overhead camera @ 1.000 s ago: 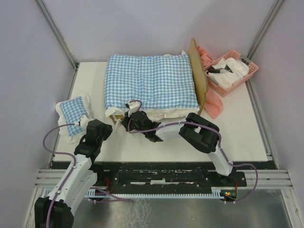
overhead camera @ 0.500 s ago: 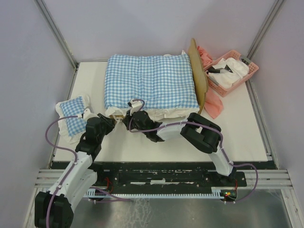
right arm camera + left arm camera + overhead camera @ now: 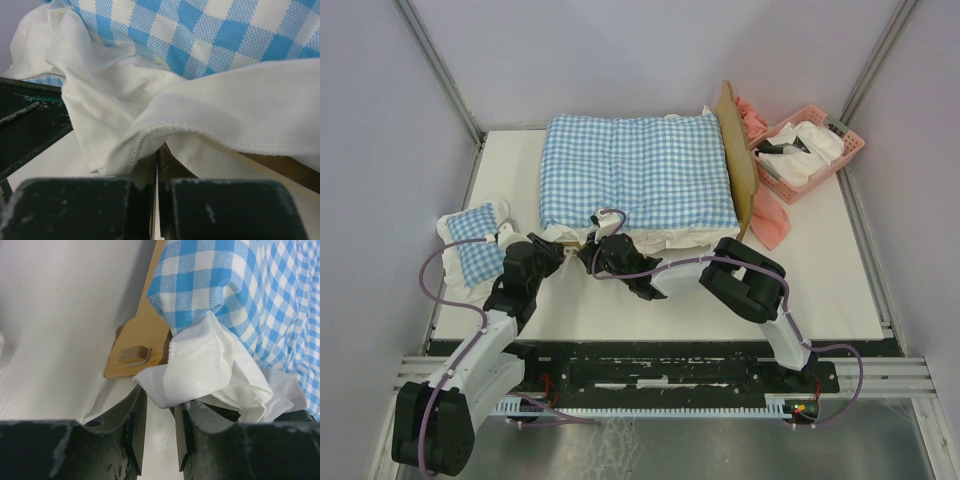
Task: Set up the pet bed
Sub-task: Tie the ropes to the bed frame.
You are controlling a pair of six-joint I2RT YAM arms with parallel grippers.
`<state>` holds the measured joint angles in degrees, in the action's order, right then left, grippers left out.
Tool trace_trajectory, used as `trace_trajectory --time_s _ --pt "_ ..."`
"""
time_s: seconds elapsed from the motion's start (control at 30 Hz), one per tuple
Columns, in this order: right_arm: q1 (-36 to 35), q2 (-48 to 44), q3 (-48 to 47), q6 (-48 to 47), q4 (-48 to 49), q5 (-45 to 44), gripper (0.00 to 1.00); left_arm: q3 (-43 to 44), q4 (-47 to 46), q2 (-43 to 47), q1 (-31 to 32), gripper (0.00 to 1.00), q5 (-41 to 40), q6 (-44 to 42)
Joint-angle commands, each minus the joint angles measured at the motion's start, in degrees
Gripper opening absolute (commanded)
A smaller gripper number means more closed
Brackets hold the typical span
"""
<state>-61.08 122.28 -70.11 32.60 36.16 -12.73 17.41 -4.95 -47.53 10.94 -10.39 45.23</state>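
Observation:
The pet bed lies sideways on the table, its wavy wooden headboard standing at the right. A blue-and-white checked cushion covers it. In the left wrist view a light-wood corner of the frame pokes out under the cushion, and the white frill droops over my fingertips. My left gripper is open at that near-left corner, with bare table showing between its fingers. My right gripper is shut just beside it, its tips tucked under the frill.
A small checked pillow lies at the left table edge, close to my left arm. A pink basket with white items stands at the back right. Pink cloth lies behind the headboard. Frame posts rise at both back corners.
My left arm has moved slightly forward and up at the bed's near-left corner. The right arm has stayed put.

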Motion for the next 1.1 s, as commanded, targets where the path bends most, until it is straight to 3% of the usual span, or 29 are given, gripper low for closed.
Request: trace_trajectory --time_s 0.0,0.7,0.97,1.07 --pt "-0.03 -3.43 0.48 0.98 3.65 -0.75 0.02 -0.03 -6.29 -0.68 -0.23 0.34 -1.43 -1.44" --pt "-0.07 -2.87 0.40 1.06 4.35 -0.89 0.02 -2.71 -12.81 -5.20 -0.21 0.29 -3.03 1.50" --pt "-0.09 -2.84 0.45 0.48 4.14 -1.35 0.02 -2.59 -13.32 -5.03 -0.22 0.04 -3.39 1.87" --pt "-0.03 -3.46 1.50 0.28 5.20 -1.74 0.02 -2.45 -13.12 -4.59 -0.15 0.03 -2.91 1.92"
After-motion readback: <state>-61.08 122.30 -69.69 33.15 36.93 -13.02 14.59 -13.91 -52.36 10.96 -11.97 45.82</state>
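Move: The loose end of the white rope hangs just off the left fingertips, about 2 cm ahead and 1 cm to the right, nearly level with them. The bed frame's near corner with its wooden peg is some 6 cm ahead of that hand, 2 cm to its left and 5 cm lower; the middle of the checked mattress is about 17 cm ahead and 16 cm to its right, a little lower. From the right hand, the rope end lies about 1 cm ahead, 2 cm to the left and 1 cm above. Easing forward about 1 cm to the loose rope end, the left hand then sinks a little over 1 cm with almost no turn of the wrist. Its fingers, a third open at first, shut almost fully on the rope end during the last part of the sinking. The right hand stays put beside it, fingers still shut at the rope's fold. ##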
